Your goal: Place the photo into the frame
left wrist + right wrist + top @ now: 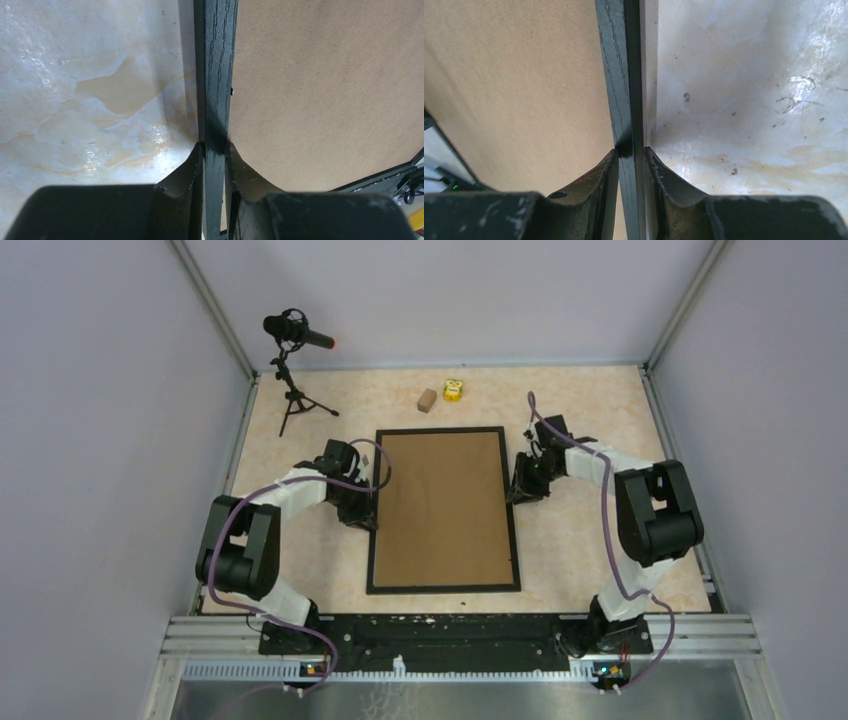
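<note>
The black frame (444, 588) lies flat on the table, filled by a brown cardboard backing board (443, 505). The photo is hidden from every view. My left gripper (362, 508) is at the frame's left rail. In the left wrist view the left gripper (215, 146) is shut on that rail (215, 75), one finger on the table side and one over the board (325, 90). My right gripper (520, 490) is at the right rail. In the right wrist view the right gripper (630, 150) is closed around the rail (619, 75), beside the board (514, 85).
A microphone on a small tripod (296, 335) stands at the back left. A small brown block (427, 399) and a yellow object (454, 390) lie just beyond the frame's far edge. Grey walls enclose the table on three sides.
</note>
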Action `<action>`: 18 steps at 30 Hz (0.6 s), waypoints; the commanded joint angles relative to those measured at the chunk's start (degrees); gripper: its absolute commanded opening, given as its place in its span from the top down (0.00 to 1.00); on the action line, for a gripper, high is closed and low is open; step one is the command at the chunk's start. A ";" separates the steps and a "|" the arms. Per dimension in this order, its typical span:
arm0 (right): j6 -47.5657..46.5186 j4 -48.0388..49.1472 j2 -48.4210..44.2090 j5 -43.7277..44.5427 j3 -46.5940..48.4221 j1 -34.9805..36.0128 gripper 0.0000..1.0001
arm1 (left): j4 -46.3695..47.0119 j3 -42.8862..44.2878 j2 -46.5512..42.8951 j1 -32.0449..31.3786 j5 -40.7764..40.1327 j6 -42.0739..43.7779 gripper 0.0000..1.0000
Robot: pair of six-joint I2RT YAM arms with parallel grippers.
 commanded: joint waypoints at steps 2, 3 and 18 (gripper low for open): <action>9.56 4.71 -0.22 12.10 -6.86 9.21 0.75 | 1.23 -2.38 4.13 -0.68 0.12 0.16 1.00; 11.95 6.01 -0.78 13.05 -8.28 10.93 0.75 | 1.31 -2.40 4.10 -0.68 0.14 0.16 1.00; 11.32 -0.48 -9.55 13.50 2.04 14.71 0.31 | 1.61 -2.56 3.18 -0.68 1.17 0.32 1.00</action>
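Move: The right fingers already straddle the stretch of the frame's right rail directly under them, their pads just above the table. The backing board's middle lies about 14 cm left and 2 cm back, and the frame's far right corner some 15 cm ahead and 2 cm left. The left hand already grips the frame's left rail, with no offset; the right rail stretch lies about 28 cm to its right and 6 cm ahead of it. The right hand's inner finger comes away from the right rail's inner edge and ends out over the backing board, as the hand shifts about 3 cm left. It dips half a centimetre first, then rises again as the fingers spread wide late on; the wrist rolls some 15 degrees, standing the fingers more upright sideways, while the outer finger ends beside the rail's outer face. The left hand stays put, still pinching the left rail. ##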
